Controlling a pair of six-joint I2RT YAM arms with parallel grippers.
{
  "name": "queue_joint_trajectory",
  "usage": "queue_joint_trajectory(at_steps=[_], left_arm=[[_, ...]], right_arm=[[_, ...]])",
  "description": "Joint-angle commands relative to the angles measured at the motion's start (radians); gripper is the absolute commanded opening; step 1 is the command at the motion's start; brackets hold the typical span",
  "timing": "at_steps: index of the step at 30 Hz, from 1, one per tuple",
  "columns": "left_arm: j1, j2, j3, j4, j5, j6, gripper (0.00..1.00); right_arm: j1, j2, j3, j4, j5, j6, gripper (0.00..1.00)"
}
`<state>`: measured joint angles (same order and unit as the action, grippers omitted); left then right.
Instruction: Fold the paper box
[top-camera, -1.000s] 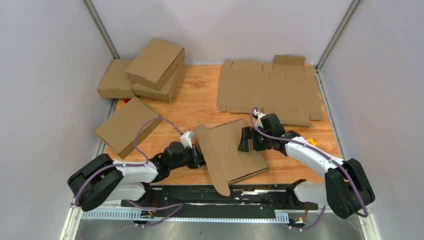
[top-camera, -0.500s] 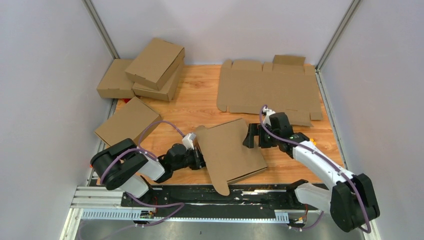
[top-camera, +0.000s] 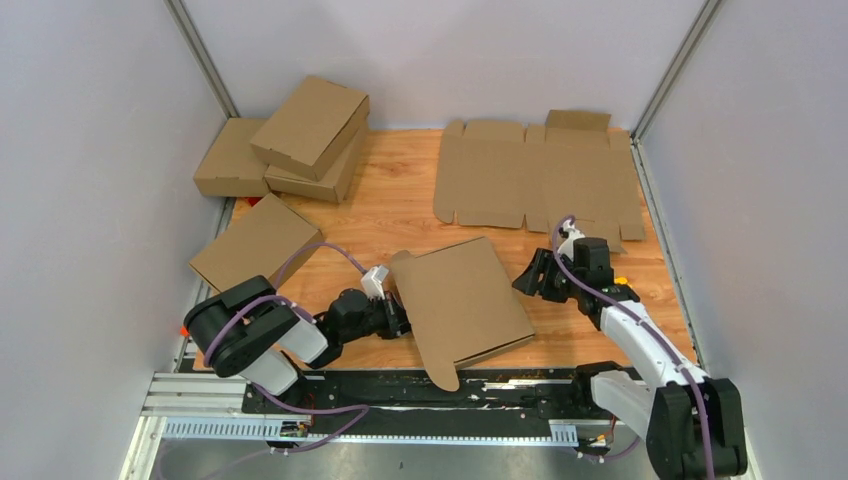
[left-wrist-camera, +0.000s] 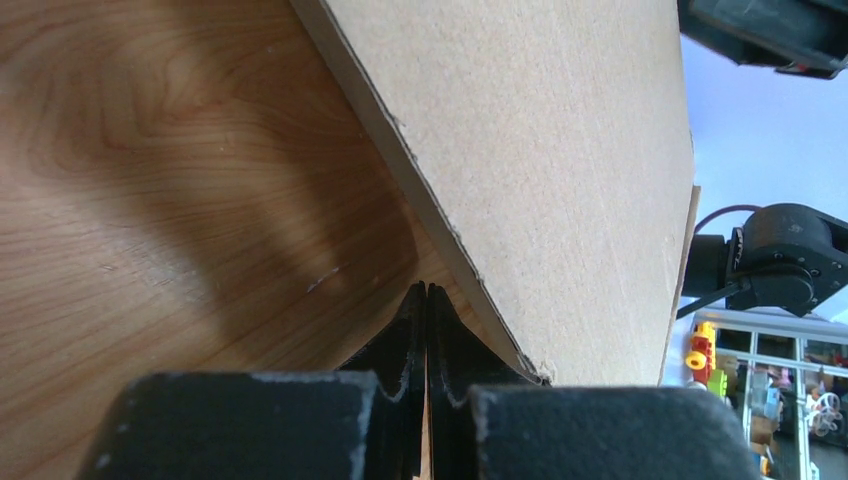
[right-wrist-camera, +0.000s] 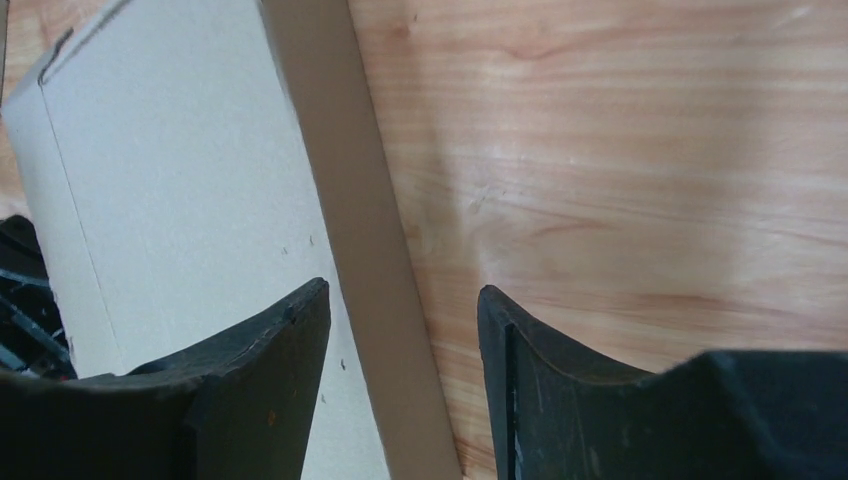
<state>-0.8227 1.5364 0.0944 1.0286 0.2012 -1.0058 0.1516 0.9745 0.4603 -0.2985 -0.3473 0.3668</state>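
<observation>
The paper box (top-camera: 462, 298) lies folded near the table's front, its lid down and a long flap hanging off the front-left corner. My left gripper (top-camera: 398, 318) is shut, with its tips against the box's left edge. In the left wrist view the fingers (left-wrist-camera: 427, 292) meet under the slanting edge of the paper box (left-wrist-camera: 560, 160). My right gripper (top-camera: 528, 283) is open just off the box's right edge, holding nothing. In the right wrist view its jaws (right-wrist-camera: 405, 290) stand either side of the side wall of the paper box (right-wrist-camera: 370, 250) without touching it.
A flat, unfolded cardboard blank (top-camera: 540, 185) lies at the back right. Two folded boxes (top-camera: 300, 140) are stacked at the back left, and another folded box (top-camera: 255, 252) overhangs the left edge. A small yellow object (top-camera: 622, 282) sits by the right arm.
My right gripper drew back to the right off the box top and its jaws narrowed. The lid stayed down. The left gripper stayed shut at the left edge.
</observation>
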Motion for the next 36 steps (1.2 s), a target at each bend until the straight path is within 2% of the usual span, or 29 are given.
queue_joint_trajectory(at_steps=[1,8,17,23,25,31,36], left_arm=[[0.020,-0.058,-0.006,-0.019,-0.001,0.063,0.00],[0.027,-0.243,-0.003,-0.284,-0.077,0.132,0.04],[0.028,-0.449,0.014,-0.537,-0.153,0.193,0.03],[0.028,-0.546,0.005,-0.621,-0.187,0.203,0.03],[0.028,-0.571,-0.004,-0.630,-0.189,0.196,0.03],[0.028,-0.631,-0.032,-0.659,-0.199,0.185,0.03],[0.028,-0.652,-0.041,-0.676,-0.199,0.188,0.03]], right_arm=[[-0.006,0.054,-0.027,0.137,-0.144,0.041,0.55],[-0.008,0.099,-0.076,0.211,-0.163,0.059,0.49],[-0.035,0.155,-0.104,0.267,-0.206,0.070,0.29],[-0.063,0.174,-0.110,0.271,-0.226,0.078,0.21],[-0.067,0.176,-0.112,0.266,-0.223,0.076,0.14],[-0.069,0.192,-0.102,0.217,-0.142,0.084,0.17],[-0.070,0.185,-0.088,0.167,-0.035,0.104,0.15]])
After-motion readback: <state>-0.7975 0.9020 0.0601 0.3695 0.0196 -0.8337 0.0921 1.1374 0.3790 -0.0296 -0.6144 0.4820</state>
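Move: For the right hand, the paper box's upper right edge lies about 3 cm to the left, straight across and some 2 cm below; the box's middle is around 12 cm left, 3 cm nearer the base and 4 cm down. The flat cardboard sheet is centred about 20 cm ahead of that hand, 3 cm to its right and 6 cm lower. From the left hand, beside the box's left side, that right edge lies some 20 cm right and 9 cm ahead, 2 cm above. The right hand goes about 3 cm left onto the box's right edge after sinking roughly a centimetre, its fingers swinging up some 15 degrees to point flatter and more to the left while they close from half open to nearly shut, pinching the upper edge with one finger over the top and the other outside the wall. Meanwhile the left hand, fingers still shut, lifts 1 to 2 cm and draws about 5.5 cm left, away from the box's left side. ##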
